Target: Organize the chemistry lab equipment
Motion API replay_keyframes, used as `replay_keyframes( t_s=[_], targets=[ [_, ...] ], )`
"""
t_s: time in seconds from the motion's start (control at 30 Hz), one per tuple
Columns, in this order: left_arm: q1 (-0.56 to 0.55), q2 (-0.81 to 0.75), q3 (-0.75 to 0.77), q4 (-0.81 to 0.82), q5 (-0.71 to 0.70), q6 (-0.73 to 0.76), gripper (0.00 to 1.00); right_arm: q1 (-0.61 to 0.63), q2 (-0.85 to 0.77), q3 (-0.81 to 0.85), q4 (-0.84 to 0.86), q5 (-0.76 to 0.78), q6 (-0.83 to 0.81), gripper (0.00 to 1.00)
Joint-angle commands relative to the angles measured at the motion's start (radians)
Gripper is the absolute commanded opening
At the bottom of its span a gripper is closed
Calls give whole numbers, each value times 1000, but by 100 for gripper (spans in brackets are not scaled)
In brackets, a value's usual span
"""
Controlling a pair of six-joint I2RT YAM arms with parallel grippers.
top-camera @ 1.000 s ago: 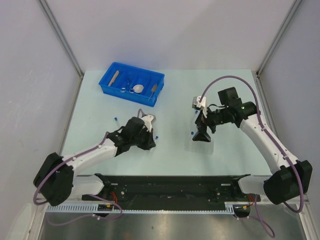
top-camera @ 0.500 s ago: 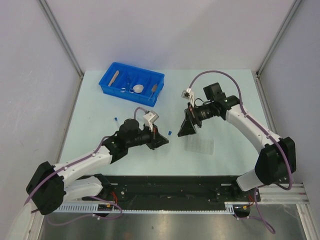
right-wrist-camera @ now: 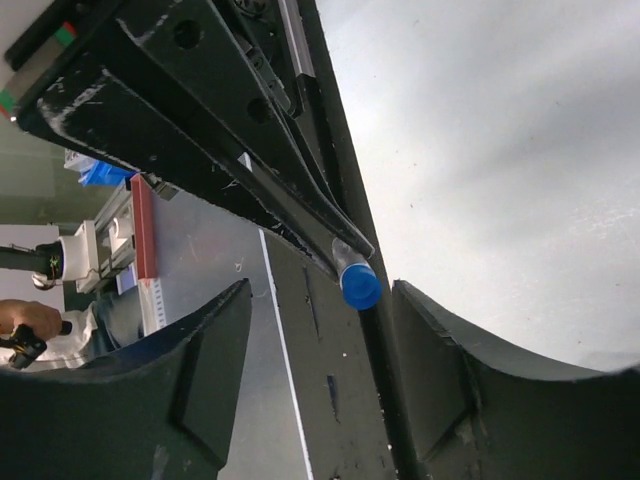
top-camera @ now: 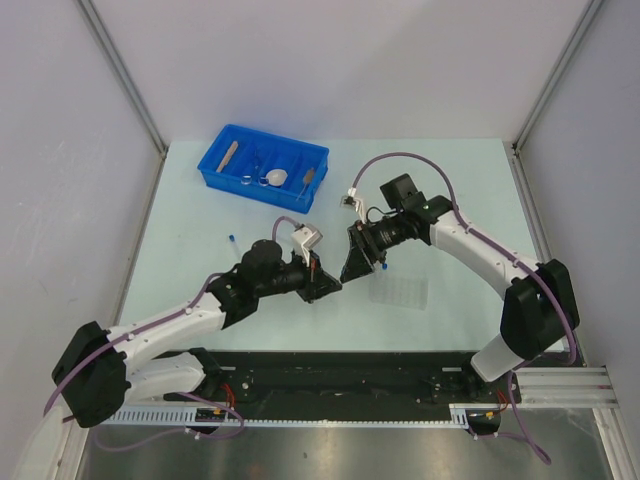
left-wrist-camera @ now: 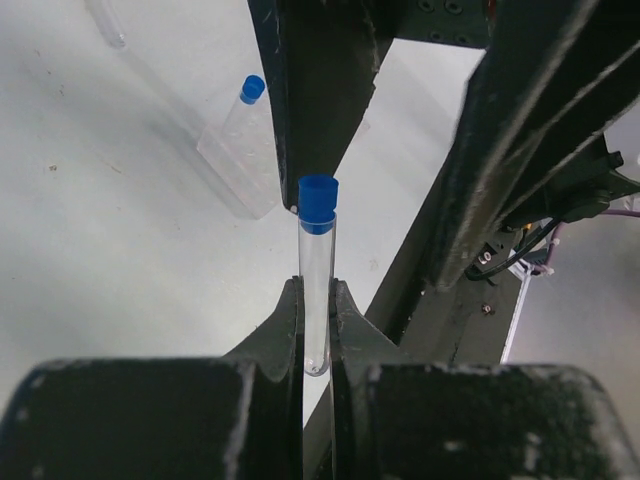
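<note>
My left gripper (top-camera: 327,285) is shut on a clear blue-capped tube (left-wrist-camera: 317,270) and holds it by its lower end, with the blue cap (left-wrist-camera: 318,203) pointing away. My right gripper (top-camera: 352,268) faces it just to the right, tips almost meeting. In the right wrist view the cap (right-wrist-camera: 360,285) lies between the right gripper's (right-wrist-camera: 320,295) open fingers, nearer the right-hand finger (right-wrist-camera: 440,350), with a gap on both sides. The clear tube rack (top-camera: 400,292) lies on the table below the right gripper; in the left wrist view the rack (left-wrist-camera: 240,160) carries a capped tube (left-wrist-camera: 250,92).
A blue bin (top-camera: 218,160) at the back left holds a wooden stick (top-camera: 230,153), a white dish (top-camera: 276,177) and a brown-handled tool (top-camera: 308,178). One loose tube (top-camera: 229,240) lies on the table left of the left arm. Grey walls enclose the table.
The left arm carried the tube rightwards and up to the middle of the table. The right arm swung left off the rack to meet it, and its jaws narrowed around the cap.
</note>
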Motion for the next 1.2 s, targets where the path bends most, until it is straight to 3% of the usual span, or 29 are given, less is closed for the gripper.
replay_keyframes(
  t_s=[0.0, 0.37, 0.63, 0.77, 1.03, 1.17],
  targets=[
    [-12, -8, 50, 25, 1, -15, 3, 13, 15, 38, 28, 9, 20, 59],
    [-24, -1, 67, 23, -1, -14, 3, 20, 27, 38, 41, -2, 29, 44],
    [-26, -8, 64, 8, -13, -9, 4, 26, 21, 38, 21, -8, -6, 18],
    [-26, -20, 60, -6, -28, -7, 9, 25, 2, 38, 9, 18, -44, 15],
    [-24, -154, 30, -61, -117, 23, 61, 11, -64, 38, -40, 69, -155, 13],
    [-22, -215, 27, -127, -205, 57, 77, 8, -100, 38, -90, 99, -243, 13]
  ],
)
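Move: The left fingers already hold a blue-capped test tube upright, its middle at that hand and about 1 cm above the hand point. For the empty right hand, the tube is some 1 cm to the left, level fore and aft, its middle 2 cm lower. From the right hand, the clear tube rack lies 1 cm ahead, 12 cm right and 17 cm down; the tube standing in it is 4 cm ahead, 9 cm right and 14 cm down. The right fingers close from well open and pinch the held tube near its blue cap, that hand easing about half a centimetre left and down. The left hand, after creeping some 1 cm up, opens wide only once the right grip is shut, lets go of the tube and lifts away, about 4 cm higher and 2 cm back to the left. The right hand keeps its hold almost in place. ##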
